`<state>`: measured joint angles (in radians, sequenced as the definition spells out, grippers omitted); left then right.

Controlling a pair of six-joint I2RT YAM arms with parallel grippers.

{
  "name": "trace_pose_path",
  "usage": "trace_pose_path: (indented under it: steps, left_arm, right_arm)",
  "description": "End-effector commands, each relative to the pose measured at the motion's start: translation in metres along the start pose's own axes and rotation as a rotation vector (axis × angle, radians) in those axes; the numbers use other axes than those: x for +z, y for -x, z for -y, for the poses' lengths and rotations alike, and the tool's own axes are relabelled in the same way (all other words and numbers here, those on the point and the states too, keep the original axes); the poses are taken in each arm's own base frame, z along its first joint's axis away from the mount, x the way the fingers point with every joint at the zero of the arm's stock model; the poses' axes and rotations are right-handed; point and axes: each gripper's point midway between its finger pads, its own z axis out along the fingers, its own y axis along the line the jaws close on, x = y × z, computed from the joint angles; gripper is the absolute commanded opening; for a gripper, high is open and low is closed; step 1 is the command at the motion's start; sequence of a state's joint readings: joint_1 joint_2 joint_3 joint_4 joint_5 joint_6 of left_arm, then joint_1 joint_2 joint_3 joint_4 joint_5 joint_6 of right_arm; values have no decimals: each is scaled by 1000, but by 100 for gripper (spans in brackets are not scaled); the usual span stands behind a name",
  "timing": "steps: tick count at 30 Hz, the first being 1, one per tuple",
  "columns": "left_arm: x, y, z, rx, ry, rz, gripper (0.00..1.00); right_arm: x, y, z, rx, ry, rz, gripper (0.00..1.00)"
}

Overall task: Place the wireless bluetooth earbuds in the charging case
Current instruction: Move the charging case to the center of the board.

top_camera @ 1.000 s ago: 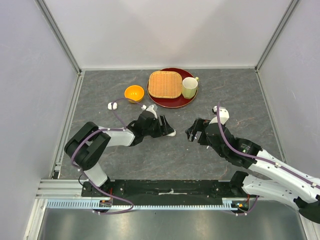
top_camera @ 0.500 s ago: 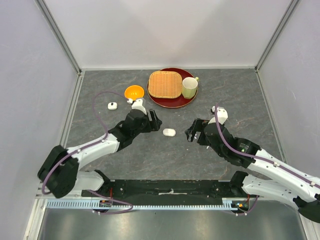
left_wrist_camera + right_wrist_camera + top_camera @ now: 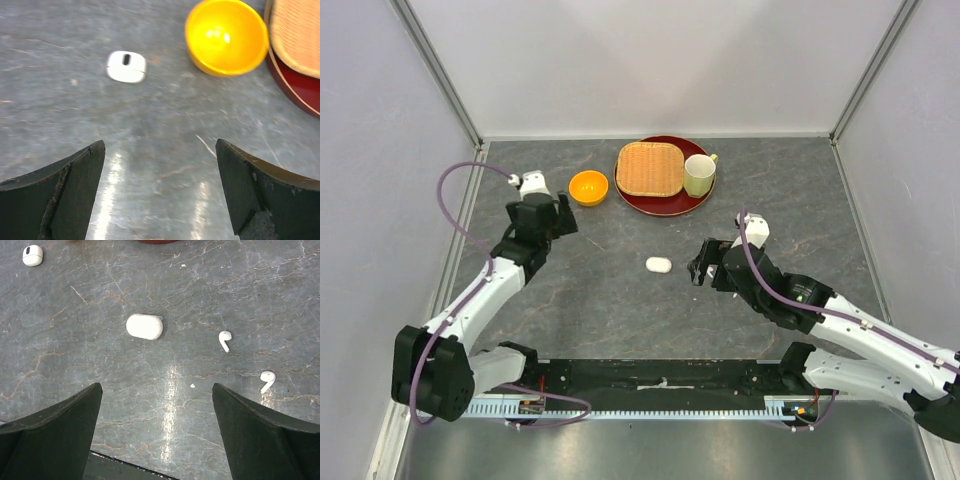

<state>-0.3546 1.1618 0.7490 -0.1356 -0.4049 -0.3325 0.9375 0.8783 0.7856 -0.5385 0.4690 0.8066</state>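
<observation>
A closed white charging case lies at the table's middle; it also shows in the right wrist view. Two white earbuds lie loose on the table to the right of it in that view; the top view shows them partly hidden under the right gripper. A second small white case with a dark spot lies ahead of my left gripper, which is open and empty near the orange bowl. My right gripper is open and empty, short of the closed case. In the top view the left gripper is far left and the right gripper is right of the case.
The orange bowl stands at the back left, with glossy spots inside that I cannot identify. A red tray behind holds a wicker basket and a pale cup. A white crumb lies near the earbuds.
My left arm has swung away from the middle to the far left by the orange bowl, leaving the closed case on the table. The right arm has hardly moved.
</observation>
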Motion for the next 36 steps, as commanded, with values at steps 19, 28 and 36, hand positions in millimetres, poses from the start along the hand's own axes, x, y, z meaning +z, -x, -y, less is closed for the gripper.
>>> trace_pose_path:
  steps: [19, 28, 36]
  left_arm:
    - [117, 21, -66, 79, 86, -269, 100]
    - [154, -14, -64, -1, 98, -362, 97]
    - [174, -19, -66, -24, 102, -378, 91]
  right_arm:
    - [-5, 14, 1, -36, 9, 42, 98]
    - [-2, 11, 4, -45, -8, 35, 98]
    - [3, 13, 3, -71, -22, 27, 98]
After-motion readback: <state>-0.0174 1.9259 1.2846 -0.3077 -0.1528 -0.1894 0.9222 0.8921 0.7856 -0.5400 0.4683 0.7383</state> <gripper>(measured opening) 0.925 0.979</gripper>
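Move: The charging case, the small white one with the black spot, stands about 13 cm ahead of the left hand, 8 cm to its left and 14 cm below. The yellow bowl is roughly 12 cm to the right of that case and 6 cm farther out; the other white case lies some 4 cm back and 24 cm right of the left hand, also about 14 cm below. From the right hand the charging case is about 26 cm ahead, 45 cm left and 17 cm below. No contact can be made out yet: the left hand heads for the spotted charging case with its fingers still wide open. It first swings left, then curves forward and left, and finally sinks almost straight down, ending some 11 cm farther forward, 12 cm lower and 8 cm more to the left. The wrist meanwhile tips the fingers down by about 25 degrees to bring them around the case. ##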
